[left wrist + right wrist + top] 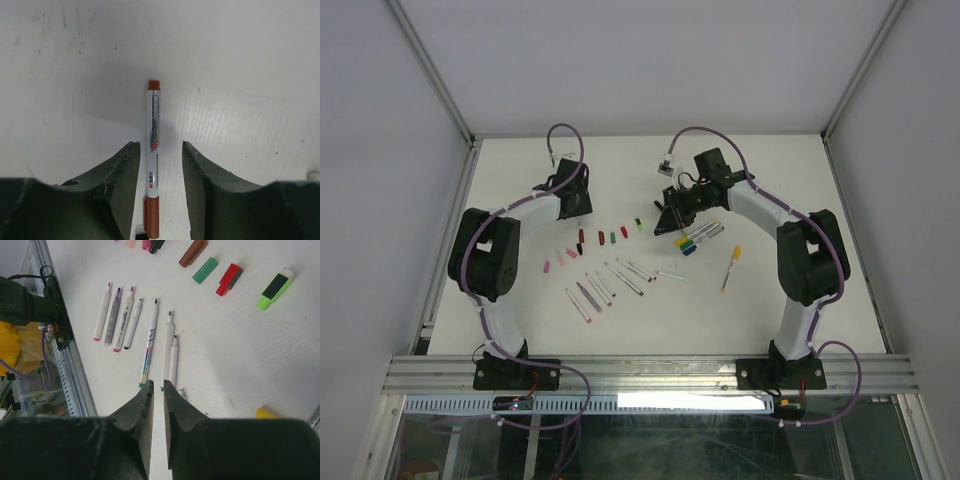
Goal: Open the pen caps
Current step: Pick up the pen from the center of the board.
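Observation:
A pen with a white barrel and a brown cap lies lengthwise between the jaws of my left gripper. It sits close to the left finger, with a clear gap to the right one, so the gripper is open around it. My left gripper hangs at the back left. Loose pen caps lie in a row, among them brown, green and red. My right gripper hovers behind uncapped pens, its jaws a narrow gap apart and empty.
Several uncapped pens lie side by side near the table's middle front. A bunch of capped pens sits beside my right gripper, and a yellow pen lies alone to the right. A metal rail marks the table's near edge.

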`<state>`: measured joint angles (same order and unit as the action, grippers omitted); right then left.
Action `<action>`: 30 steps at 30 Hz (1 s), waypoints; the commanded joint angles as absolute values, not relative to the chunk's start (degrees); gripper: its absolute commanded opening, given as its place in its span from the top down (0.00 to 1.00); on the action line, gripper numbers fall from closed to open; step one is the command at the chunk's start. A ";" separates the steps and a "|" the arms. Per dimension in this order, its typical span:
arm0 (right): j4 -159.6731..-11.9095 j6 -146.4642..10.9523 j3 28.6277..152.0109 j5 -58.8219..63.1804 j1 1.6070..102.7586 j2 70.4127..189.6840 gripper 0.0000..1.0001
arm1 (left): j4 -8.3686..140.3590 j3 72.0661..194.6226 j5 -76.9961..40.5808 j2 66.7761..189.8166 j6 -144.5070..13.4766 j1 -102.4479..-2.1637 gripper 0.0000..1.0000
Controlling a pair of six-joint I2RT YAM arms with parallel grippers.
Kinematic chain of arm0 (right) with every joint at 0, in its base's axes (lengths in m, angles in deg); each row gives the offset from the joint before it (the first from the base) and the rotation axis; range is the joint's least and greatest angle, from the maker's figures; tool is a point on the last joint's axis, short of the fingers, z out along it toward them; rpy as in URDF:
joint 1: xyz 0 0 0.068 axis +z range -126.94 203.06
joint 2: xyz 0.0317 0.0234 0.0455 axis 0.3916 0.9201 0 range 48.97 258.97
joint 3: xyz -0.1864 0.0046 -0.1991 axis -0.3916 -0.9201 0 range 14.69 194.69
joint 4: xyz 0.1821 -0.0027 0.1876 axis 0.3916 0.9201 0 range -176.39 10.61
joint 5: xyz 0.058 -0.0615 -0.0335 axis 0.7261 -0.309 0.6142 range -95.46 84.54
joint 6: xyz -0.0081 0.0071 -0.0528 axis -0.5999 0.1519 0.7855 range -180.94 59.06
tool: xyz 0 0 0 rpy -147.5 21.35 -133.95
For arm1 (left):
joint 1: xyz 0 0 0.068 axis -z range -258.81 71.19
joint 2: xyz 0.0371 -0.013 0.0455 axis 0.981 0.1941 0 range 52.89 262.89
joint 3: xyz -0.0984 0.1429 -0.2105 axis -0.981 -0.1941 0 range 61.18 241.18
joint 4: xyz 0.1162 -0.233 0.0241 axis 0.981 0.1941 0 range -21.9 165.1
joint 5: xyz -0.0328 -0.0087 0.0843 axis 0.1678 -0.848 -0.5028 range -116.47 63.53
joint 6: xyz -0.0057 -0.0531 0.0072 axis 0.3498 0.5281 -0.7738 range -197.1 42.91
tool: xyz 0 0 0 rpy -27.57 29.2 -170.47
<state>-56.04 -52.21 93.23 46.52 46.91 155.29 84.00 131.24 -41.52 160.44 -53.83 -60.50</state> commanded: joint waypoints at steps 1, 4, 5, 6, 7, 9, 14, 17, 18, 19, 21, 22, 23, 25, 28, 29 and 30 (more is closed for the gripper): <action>-56.76 -51.44 95.64 49.20 46.61 152.15 0.84 | 86.03 133.75 -42.71 161.77 -54.95 -60.52 0.60; -56.83 -51.54 95.66 49.37 46.61 152.08 0.84 | 86.61 134.18 -42.89 162.67 -54.94 -60.53 0.61; -56.90 -51.58 95.65 49.46 46.61 152.14 0.84 | 86.72 134.33 -42.66 162.93 -54.99 -60.53 0.62; -56.86 -51.62 95.63 49.50 46.59 152.05 0.84 | 86.80 134.45 -42.31 163.15 -55.08 -60.49 0.63; -56.89 -51.62 95.64 49.48 46.56 152.02 0.84 | 86.88 134.52 -41.96 163.45 -55.08 -60.59 0.65; -56.92 -51.62 95.55 49.61 46.46 151.88 0.84 | 86.95 134.56 -41.29 163.93 -55.09 -60.63 0.70; -57.12 -51.79 95.52 50.30 46.15 151.39 0.84 | 87.02 134.61 -40.33 164.77 -55.27 -61.05 0.84; -57.21 -51.89 95.42 50.77 46.02 150.83 0.84 | 87.26 135.38 -40.33 164.76 -55.85 -61.22 0.90; -57.28 -51.97 95.37 50.90 46.03 150.63 0.84 | 87.45 136.00 -40.46 164.70 -56.16 -61.26 0.91; -57.36 -51.98 95.30 51.08 45.94 150.43 0.84 | 87.84 136.71 -40.63 164.52 -56.44 -61.31 0.92; -57.66 -52.10 95.08 51.43 45.97 149.94 0.84 | 88.36 138.42 -40.88 163.95 -57.19 -61.29 0.95; -58.00 -52.15 94.92 51.67 45.92 149.64 0.84 | 88.40 139.11 -40.89 163.41 -57.72 -61.26 0.97; -58.27 -52.23 94.73 51.87 45.96 149.34 0.84 | 88.40 139.66 -40.93 162.84 -58.11 -61.31 0.99; -58.87 -52.39 94.38 52.29 45.86 148.57 0.84 | 88.40 140.37 -41.46 161.21 -58.88 -61.31 1.00; -59.79 -52.57 93.77 53.21 45.77 147.63 0.84 | 88.34 140.88 -41.03 158.42 -59.90 -61.31 1.00; -60.21 -52.65 93.52 53.62 45.69 147.25 0.84 | 88.21 140.77 -40.11 157.34 -60.14 -61.31 1.00; -60.60 -52.63 93.22 54.12 45.65 146.78 0.84 | 87.85 140.43 -38.45 156.11 -60.42 -61.32 1.00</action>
<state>-56.98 -52.38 93.18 50.59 46.13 151.79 89.60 138.38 -41.19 163.19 -57.65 -60.89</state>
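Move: The brown-capped pen lies lengthwise, roughly fore and aft, under the left hand's open fingers, its middle about 3 cm below and 2 cm nearer the base. The loose black cap sits some 10 cm back from the hand, just past the pen's near end. A loose brown cap lies about 8 cm back and 6 cm right, a green cap 8 cm back and 9 right. From the right hand the pen's middle is roughly 18 cm left, 4 ahead and 11 below. Around the barrel of the brown-capped pen, a little beyond its middle, the left fingers close after the hand sinks about 2 cm and eases back 1 cm. Keeping that pinch, the left hand then lifts some 3 cm and carries the pen about 2 cm forward. Meanwhile the right hand, empty and nearly shut, rises about 3 cm. ##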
